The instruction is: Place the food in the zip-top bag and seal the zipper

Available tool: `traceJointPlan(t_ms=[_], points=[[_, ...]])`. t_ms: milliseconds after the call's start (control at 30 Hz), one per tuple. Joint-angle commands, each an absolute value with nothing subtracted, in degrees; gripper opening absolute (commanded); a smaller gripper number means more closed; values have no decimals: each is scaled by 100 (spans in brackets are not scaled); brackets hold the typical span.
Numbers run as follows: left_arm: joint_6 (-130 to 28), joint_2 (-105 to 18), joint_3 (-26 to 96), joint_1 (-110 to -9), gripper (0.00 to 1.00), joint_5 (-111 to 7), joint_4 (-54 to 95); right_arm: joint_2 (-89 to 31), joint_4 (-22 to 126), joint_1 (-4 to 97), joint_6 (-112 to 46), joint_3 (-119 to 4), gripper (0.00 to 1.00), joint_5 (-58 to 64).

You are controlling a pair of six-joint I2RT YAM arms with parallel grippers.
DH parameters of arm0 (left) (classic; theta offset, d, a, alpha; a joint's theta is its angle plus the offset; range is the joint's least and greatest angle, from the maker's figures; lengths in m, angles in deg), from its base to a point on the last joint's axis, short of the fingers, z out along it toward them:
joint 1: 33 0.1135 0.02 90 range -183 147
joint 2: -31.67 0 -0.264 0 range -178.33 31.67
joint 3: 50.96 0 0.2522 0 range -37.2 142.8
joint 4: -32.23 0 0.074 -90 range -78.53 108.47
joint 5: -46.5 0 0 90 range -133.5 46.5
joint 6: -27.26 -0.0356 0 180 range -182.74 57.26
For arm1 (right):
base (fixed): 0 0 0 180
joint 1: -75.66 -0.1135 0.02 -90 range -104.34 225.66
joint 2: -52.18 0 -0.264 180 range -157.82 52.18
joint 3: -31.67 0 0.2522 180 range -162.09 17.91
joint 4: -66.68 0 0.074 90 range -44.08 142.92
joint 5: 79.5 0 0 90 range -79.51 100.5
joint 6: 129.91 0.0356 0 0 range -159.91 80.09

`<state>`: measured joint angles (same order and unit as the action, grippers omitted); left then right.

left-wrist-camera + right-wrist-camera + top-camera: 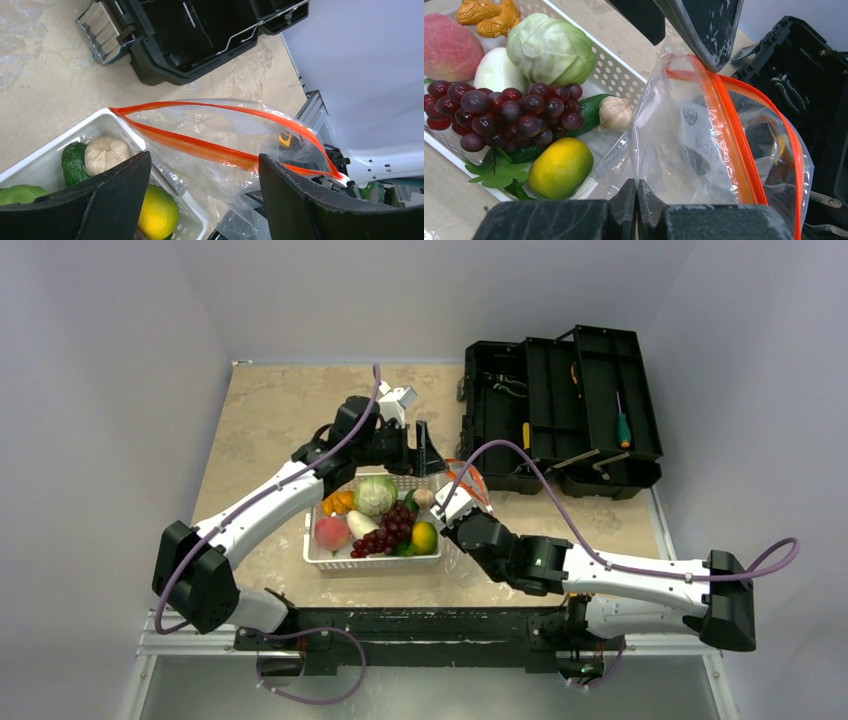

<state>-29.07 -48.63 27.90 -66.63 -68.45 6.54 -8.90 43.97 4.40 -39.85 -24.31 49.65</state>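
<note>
The clear zip-top bag (pixel 694 145) stands upright beside the white basket (pixel 621 75), its mouth spread open. The orange-red zipper (pixel 200 146) rims that mouth. My right gripper (pixel 637 196) is shut on a fold of the bag's clear wall, below the mouth. My left gripper (pixel 205 197) is open above the mouth, the near zipper strip passing between its fingers; one fingertip (pixel 711 35) touches the strip. The food lies in the basket: grapes (pixel 509 110), cabbage (pixel 551 50), peach (pixel 449 47), radish (pixel 496 72), mango (pixel 560 167), garlic (pixel 616 112), cucumber (pixel 74 162).
An open black toolbox (pixel 560 415) with tools in its trays stands at the back right, close behind the bag. The basket (pixel 322 558) sits mid-table between the two arms. Grey walls close in the beige table (pixel 270 410) on the left and the far side.
</note>
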Motion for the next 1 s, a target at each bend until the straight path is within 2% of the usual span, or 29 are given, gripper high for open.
traceJointPlan(t_ms=[0, 167, 233, 533, 567, 667, 833, 900, 967], points=[[-2805, -4987, 3062, -6782, 78, -6512, 544, -1007, 4675, 330, -4149, -2593, 0, 5163], [-3092, -5201, 3274, -7002, 77, -6477, 89, -1147, 4719, 216, -4145, -2612, 0, 5353], [-3230, -5288, 3343, -7057, 73, -6484, -24, -1191, 4699, 207, -4097, -2614, 0, 5456], [-3621, -5219, 3233, -7079, 16, -6976, 238, -1169, 4471, 182, -3731, -2655, 0, 5604], [-3648, -5218, 3232, -7079, 11, -6999, 240, -1131, 4395, 183, -3656, -2665, 3, 5610], [-3720, -5171, 3213, -7080, 1, -7056, 301, -953, 4088, 181, -3340, -2665, 26, 5578], [-3750, -4927, 2963, -7117, 0, -6926, 624, -296, 3374, 175, -2710, -2777, 59, 5066], [-3787, -4875, 2920, -7135, 0, -6816, 668, 58, 3268, 186, -2657, -2839, 78, 4530], [-3833, -4852, 2901, -7173, 0, -6731, 673, 343, 3228, 188, -2635, -3008, 87, 4041]])
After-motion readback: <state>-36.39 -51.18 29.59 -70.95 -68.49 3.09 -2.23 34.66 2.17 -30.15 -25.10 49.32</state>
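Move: The left hand, open, has the middle of the bag's near orange zipper strip roughly 4 cm to its right, 2 cm back and 4 cm below. Garlic lies about 6 cm back, 3 cm left and 15 cm below it, with the mango some 14 cm back and 3 cm left at like depth. From the shut right hand, which holds the bag's film, that strip is about 7 cm ahead, 4 cm right and 3 cm up. Left hand sinks about 3 cm and pinches the near zipper strip; right opens off the bag, backing away 2 cm. ##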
